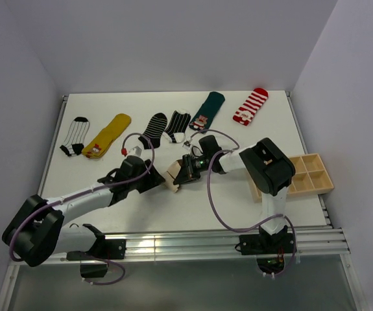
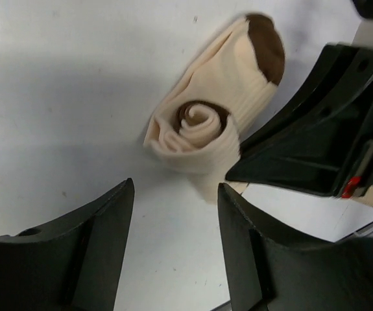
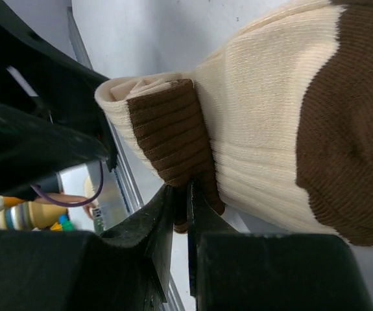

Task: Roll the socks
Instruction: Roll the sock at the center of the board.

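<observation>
A cream sock with brown bands [image 1: 175,175] lies partly rolled at the middle of the table. In the left wrist view its roll [image 2: 198,136] shows a cream-centred spiral, the brown toe pointing away. My left gripper [image 2: 176,189] is open just short of the roll, with bare table between its fingers. My right gripper [image 3: 187,194] is shut on the sock's brown cuff [image 3: 173,139] at the edge of the roll. From above, the left gripper [image 1: 158,183] and right gripper [image 1: 187,170] flank the sock. Several other socks lie flat in a row behind, among them a black one with white lines [image 1: 154,129].
The back row also holds a white striped sock [image 1: 74,137], a yellow one [image 1: 108,135], a teal one [image 1: 207,109] and a red-and-white one [image 1: 251,105]. A wooden compartment tray [image 1: 308,173] sits at the right table edge. A metal rail [image 1: 199,243] runs along the front.
</observation>
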You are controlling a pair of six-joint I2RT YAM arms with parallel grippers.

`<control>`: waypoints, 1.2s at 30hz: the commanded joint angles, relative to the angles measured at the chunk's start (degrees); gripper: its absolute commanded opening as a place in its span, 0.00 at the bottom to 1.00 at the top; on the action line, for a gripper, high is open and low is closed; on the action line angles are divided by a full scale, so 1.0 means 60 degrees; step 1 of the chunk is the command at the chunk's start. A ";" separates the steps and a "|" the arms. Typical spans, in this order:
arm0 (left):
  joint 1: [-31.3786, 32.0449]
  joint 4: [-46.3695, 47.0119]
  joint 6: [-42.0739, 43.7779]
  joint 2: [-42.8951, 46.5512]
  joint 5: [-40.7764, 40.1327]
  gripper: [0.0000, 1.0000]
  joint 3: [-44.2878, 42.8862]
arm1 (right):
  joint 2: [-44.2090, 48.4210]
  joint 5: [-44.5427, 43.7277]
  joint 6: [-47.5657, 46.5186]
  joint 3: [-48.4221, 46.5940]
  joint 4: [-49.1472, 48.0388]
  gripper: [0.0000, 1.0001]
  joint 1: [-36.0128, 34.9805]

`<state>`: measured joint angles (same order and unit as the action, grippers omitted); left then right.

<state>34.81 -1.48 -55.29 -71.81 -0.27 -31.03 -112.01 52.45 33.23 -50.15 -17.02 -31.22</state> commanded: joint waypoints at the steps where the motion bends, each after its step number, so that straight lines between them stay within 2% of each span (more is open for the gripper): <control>1: 0.0336 0.2057 -0.0570 0.0425 -0.0364 0.60 0.0629 | -0.0653 -0.0845 -0.0295 0.0010 0.1634 0.00 0.0091; 6: 0.0483 0.2370 -0.0629 -0.0086 -0.0701 0.61 0.0645 | -0.0814 -0.0889 -0.0353 -0.0342 0.2131 0.00 0.0106; 8: 0.0483 0.2355 -0.0688 -0.0349 -0.1065 0.60 0.0543 | -0.0902 -0.0890 -0.0441 -0.0474 0.2279 0.00 0.0106; 19: 0.0483 0.2151 -0.0878 -0.2195 -0.1185 0.53 -0.0307 | -0.1035 -0.1284 -0.0865 -0.0913 0.2966 0.02 0.0121; 22: 0.0498 0.2091 -0.1024 -0.2504 -0.1141 0.54 -0.0425 | -0.0947 -0.1620 -0.1041 -0.1031 0.3172 0.12 0.0092; 23: 0.0512 0.2048 -0.1083 -0.2591 -0.1126 0.54 -0.0468 | -0.0889 -0.1709 -0.1085 -0.1031 0.3202 0.19 0.0091; 26: 0.0585 0.2047 -0.1288 -0.2782 -0.1112 0.53 -0.0527 | -0.0654 -0.2089 -0.1232 -0.1046 0.3304 0.27 0.0033; 30: 0.0702 0.2077 -0.1493 -0.3031 -0.0980 0.51 -0.0644 | -0.0551 -0.2485 -0.1422 -0.1221 0.3596 0.30 -0.0069; 31: 0.0746 0.2004 -0.1522 -0.3090 -0.1009 0.49 -0.0688 | -0.0435 -0.2646 -0.1408 -0.1193 0.3583 0.31 -0.0099; 35: 0.0805 0.1375 -0.1684 -0.3192 -0.1286 0.32 -0.0951 | 0.0662 -0.3480 -0.1393 -0.0622 0.3057 0.41 -0.0201; 36: 0.0805 0.1084 -0.1698 -0.3193 -0.1316 0.31 -0.0996 | 0.0984 -0.4077 -0.1451 -0.0505 0.2925 0.42 -0.0245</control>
<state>38.76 11.33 -64.62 -89.43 -6.55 -35.88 -110.19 43.62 28.84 -56.18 -1.37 -31.62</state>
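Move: The rolled end of the sock at the center lies about 4 cm ahead of the left hand, 4 cm to its right and 4 cm lower; the right fingers already pinch its edge, with its middle only about 1 cm to the right hand's left. Some 16 cm beyond that roll lie two flat striped socks: the dark striped one about 7 cm to the roll's left, the white-toed striped one about 1 cm to its right. The left hand dips back a little, then reaches about 5 cm forward and 4 cm to the right, sinking some 3 cm overall, to bring its half-open fingers around the rolled end, and at the last narrows them to take hold of it. The right hand meanwhile keeps its pinch almost in place to steady the roll, then opens its fingers to ease that grip while drifting about 1.5 cm forward and rolling some 10 degrees. ##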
